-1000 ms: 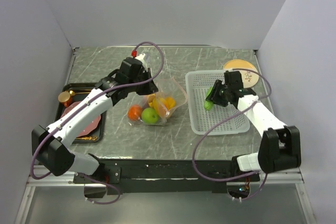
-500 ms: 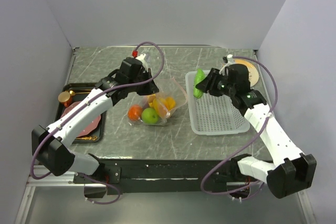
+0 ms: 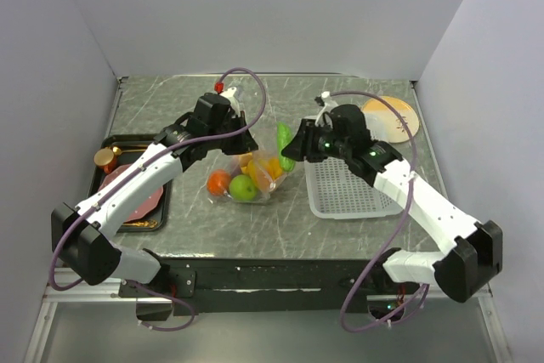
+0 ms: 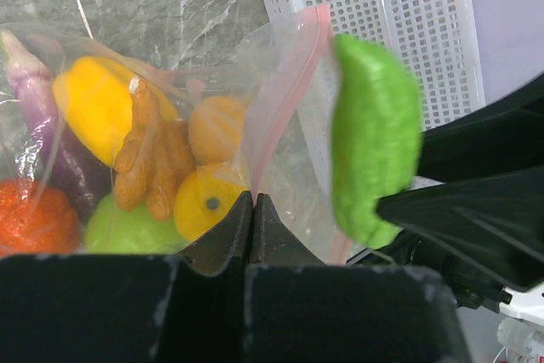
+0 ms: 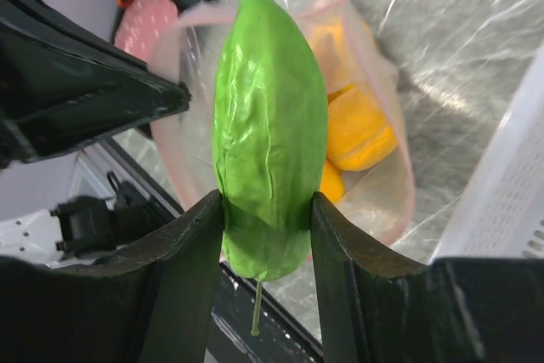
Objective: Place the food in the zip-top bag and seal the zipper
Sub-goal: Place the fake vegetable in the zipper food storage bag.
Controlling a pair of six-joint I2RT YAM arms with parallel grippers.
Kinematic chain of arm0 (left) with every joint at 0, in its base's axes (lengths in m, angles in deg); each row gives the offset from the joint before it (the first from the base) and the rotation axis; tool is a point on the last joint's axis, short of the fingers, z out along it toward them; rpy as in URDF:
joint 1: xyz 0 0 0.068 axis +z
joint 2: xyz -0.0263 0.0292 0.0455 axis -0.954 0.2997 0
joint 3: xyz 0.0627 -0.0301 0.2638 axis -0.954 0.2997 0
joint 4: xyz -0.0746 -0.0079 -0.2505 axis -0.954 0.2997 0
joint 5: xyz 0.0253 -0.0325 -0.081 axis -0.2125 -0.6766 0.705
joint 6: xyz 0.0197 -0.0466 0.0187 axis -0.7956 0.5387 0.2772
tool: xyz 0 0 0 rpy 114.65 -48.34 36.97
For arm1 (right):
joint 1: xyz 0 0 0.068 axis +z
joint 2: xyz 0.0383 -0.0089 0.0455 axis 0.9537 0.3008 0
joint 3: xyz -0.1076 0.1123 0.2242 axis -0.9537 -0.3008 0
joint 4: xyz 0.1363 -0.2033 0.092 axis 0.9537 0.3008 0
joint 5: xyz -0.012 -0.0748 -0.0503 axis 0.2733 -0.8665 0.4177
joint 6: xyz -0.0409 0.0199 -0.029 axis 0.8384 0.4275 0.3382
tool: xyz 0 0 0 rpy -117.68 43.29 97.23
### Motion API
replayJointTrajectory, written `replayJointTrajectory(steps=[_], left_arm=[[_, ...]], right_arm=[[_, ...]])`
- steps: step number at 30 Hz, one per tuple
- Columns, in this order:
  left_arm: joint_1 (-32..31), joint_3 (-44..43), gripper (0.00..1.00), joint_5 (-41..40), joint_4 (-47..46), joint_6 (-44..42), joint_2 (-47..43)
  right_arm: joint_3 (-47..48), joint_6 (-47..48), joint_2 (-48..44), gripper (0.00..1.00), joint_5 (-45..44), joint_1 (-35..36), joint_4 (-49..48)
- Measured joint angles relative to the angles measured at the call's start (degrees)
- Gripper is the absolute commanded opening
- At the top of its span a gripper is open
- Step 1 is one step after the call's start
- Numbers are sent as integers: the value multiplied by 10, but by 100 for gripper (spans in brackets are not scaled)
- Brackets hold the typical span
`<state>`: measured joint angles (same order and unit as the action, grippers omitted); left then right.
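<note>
The clear zip-top bag lies mid-table and holds food: a tomato, a green apple and yellow-orange pieces. My left gripper is shut on the bag's mouth edge, pinching the pale pink zipper and holding it up. In that view an eggplant, a yellow pepper and a mango show through the plastic. My right gripper is shut on the green cucumber, which points into the open bag mouth. From above, the cucumber hangs just right of the bag.
The white slotted basket stands to the right of the bag, under the right arm. A round wooden plate lies behind it. A black tray on the left carries a pink slab and a small brown jar.
My right arm has lifted the cucumber out of the basket and swung it left to the bag's mouth. The left arm and the bag have stayed put.
</note>
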<state>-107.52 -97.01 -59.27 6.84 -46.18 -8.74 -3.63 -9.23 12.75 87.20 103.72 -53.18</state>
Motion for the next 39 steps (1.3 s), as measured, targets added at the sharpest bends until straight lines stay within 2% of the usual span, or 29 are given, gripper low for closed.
replayJointTrajectory(steps=[5,11,23,39], left_arm=[[0,0,1,0,0,0,0],[0,-1,1,0,0,1,0],[0,-19,1,-11,0,1,7],[0,-12,1,6,-12,0,6]], right_arm=[[20,13,37,18,1,22,10],[27,23,40,18,-12,28,22],[31,36,-23,19,-28,30,60],[44,62,18,21,54,30,143]])
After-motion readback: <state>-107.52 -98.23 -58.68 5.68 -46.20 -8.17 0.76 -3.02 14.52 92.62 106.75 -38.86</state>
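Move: The fake cucumber is already in the right fingers; the open mouth of the zip-top bag is about 4 cm back, 3 cm to their left and 6 cm below. The green apple in the bag is roughly 10 cm back, 14 cm left and 16 cm below; the empty basket's middle is some 7 cm back, 17 cm right and 16 cm below. From the left gripper, the mouth's middle lies about 4 cm back, 8 cm right and 3 cm below. Bring the right gripper back about 5 cm to take the cucumber to the bag's mouth: first ease slightly left and down, then right again and up some 3 cm, then draw back and sink, turning about 10 degrees counter-clockwise and tipping the fingers a little farther down. Keep its grip; with the left fingers keep pinching the rim nearly still. ##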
